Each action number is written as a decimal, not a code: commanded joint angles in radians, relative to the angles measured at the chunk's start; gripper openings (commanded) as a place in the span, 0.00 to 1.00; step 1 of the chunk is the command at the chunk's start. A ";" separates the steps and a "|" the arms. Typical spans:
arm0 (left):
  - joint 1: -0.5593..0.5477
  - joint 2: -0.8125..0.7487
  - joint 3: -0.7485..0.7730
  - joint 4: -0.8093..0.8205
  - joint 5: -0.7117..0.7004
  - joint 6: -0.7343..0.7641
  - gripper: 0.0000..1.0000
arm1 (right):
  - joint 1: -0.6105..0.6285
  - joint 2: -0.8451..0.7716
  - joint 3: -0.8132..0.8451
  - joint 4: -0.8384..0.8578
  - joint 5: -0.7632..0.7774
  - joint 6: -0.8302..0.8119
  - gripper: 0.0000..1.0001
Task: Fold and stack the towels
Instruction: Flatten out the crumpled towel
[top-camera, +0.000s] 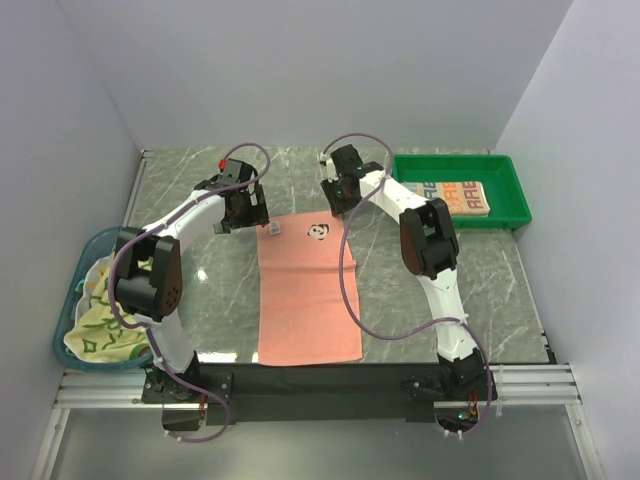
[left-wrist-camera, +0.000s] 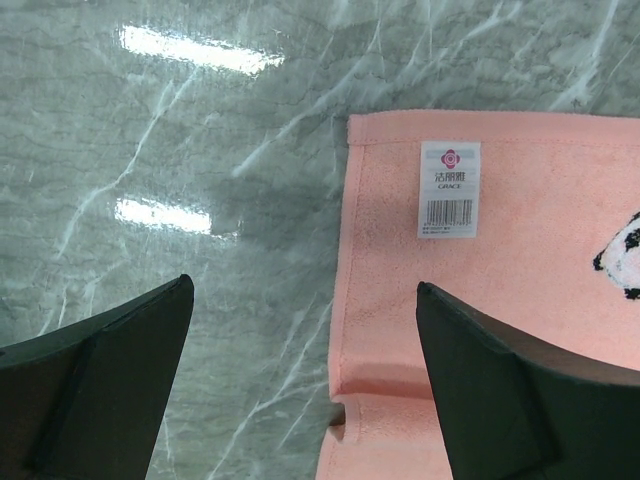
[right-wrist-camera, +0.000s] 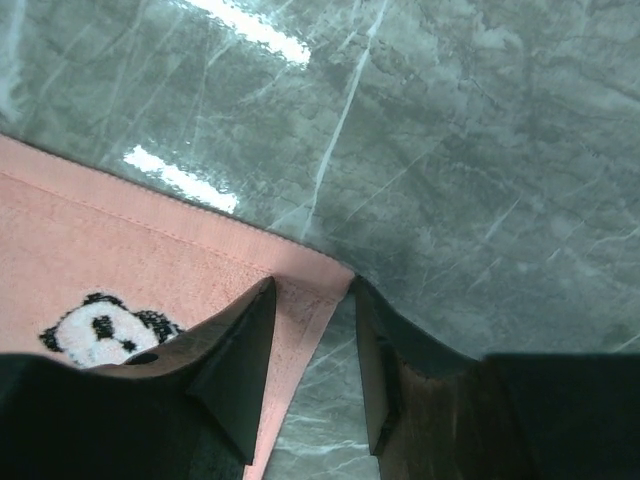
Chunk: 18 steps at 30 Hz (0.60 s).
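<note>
A salmon-pink towel (top-camera: 308, 290) with a panda emblem (top-camera: 317, 232) lies flat in the middle of the table. My left gripper (top-camera: 250, 218) hangs over its far left corner. In the left wrist view this gripper (left-wrist-camera: 305, 290) is wide open, straddling the pink towel's (left-wrist-camera: 500, 260) left edge beside the white label (left-wrist-camera: 449, 188), with a small crease in the cloth below. My right gripper (top-camera: 338, 205) is at the far right corner. In the right wrist view it (right-wrist-camera: 312, 290) stands partly open, and the pink corner (right-wrist-camera: 300, 300) lies unpinched between its fingers. A folded cream towel (top-camera: 455, 198) rests in the green tray.
The green tray (top-camera: 510, 190) stands at the back right. A blue basket (top-camera: 68, 300) at the left edge holds a crumpled yellow-green towel (top-camera: 105, 325). Grey marble tabletop (top-camera: 200, 290) surrounds the pink towel. White walls enclose the back and sides.
</note>
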<state>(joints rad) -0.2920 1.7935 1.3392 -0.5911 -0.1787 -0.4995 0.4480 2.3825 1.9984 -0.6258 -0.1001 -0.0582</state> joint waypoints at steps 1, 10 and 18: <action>0.001 -0.056 -0.006 0.013 -0.015 0.015 0.99 | 0.011 0.044 0.016 -0.011 0.019 0.018 0.39; 0.001 -0.049 -0.005 0.017 -0.013 0.019 0.98 | 0.024 0.053 0.020 -0.011 0.048 0.009 0.22; 0.001 0.021 0.046 0.022 0.027 0.026 0.95 | 0.026 0.018 -0.047 0.040 0.036 0.009 0.00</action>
<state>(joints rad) -0.2920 1.7927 1.3403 -0.5873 -0.1761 -0.4900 0.4667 2.3886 1.9888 -0.5930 -0.0708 -0.0456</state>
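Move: The towel's far right corner already lies between the right hand's parted fingertips, about 1 cm below the hand point. The panda patch is some 5 cm left of the right hand and 5 cm back, the white tag about 17 cm left and 5 cm back. The folded towel in the green tray is roughly 28 cm right and 4 cm ahead. From the left hand, that corner lies some 22 cm right, 9 cm ahead and 6 cm below. Almost in place, low at the towel's far right corner, the right hand closes its fingers from nearly half open to shut and pinches the corner, easing under 1 cm to its left with its fingertips still angled down. The left hand waits above the towel's left edge, fingers still wide. ##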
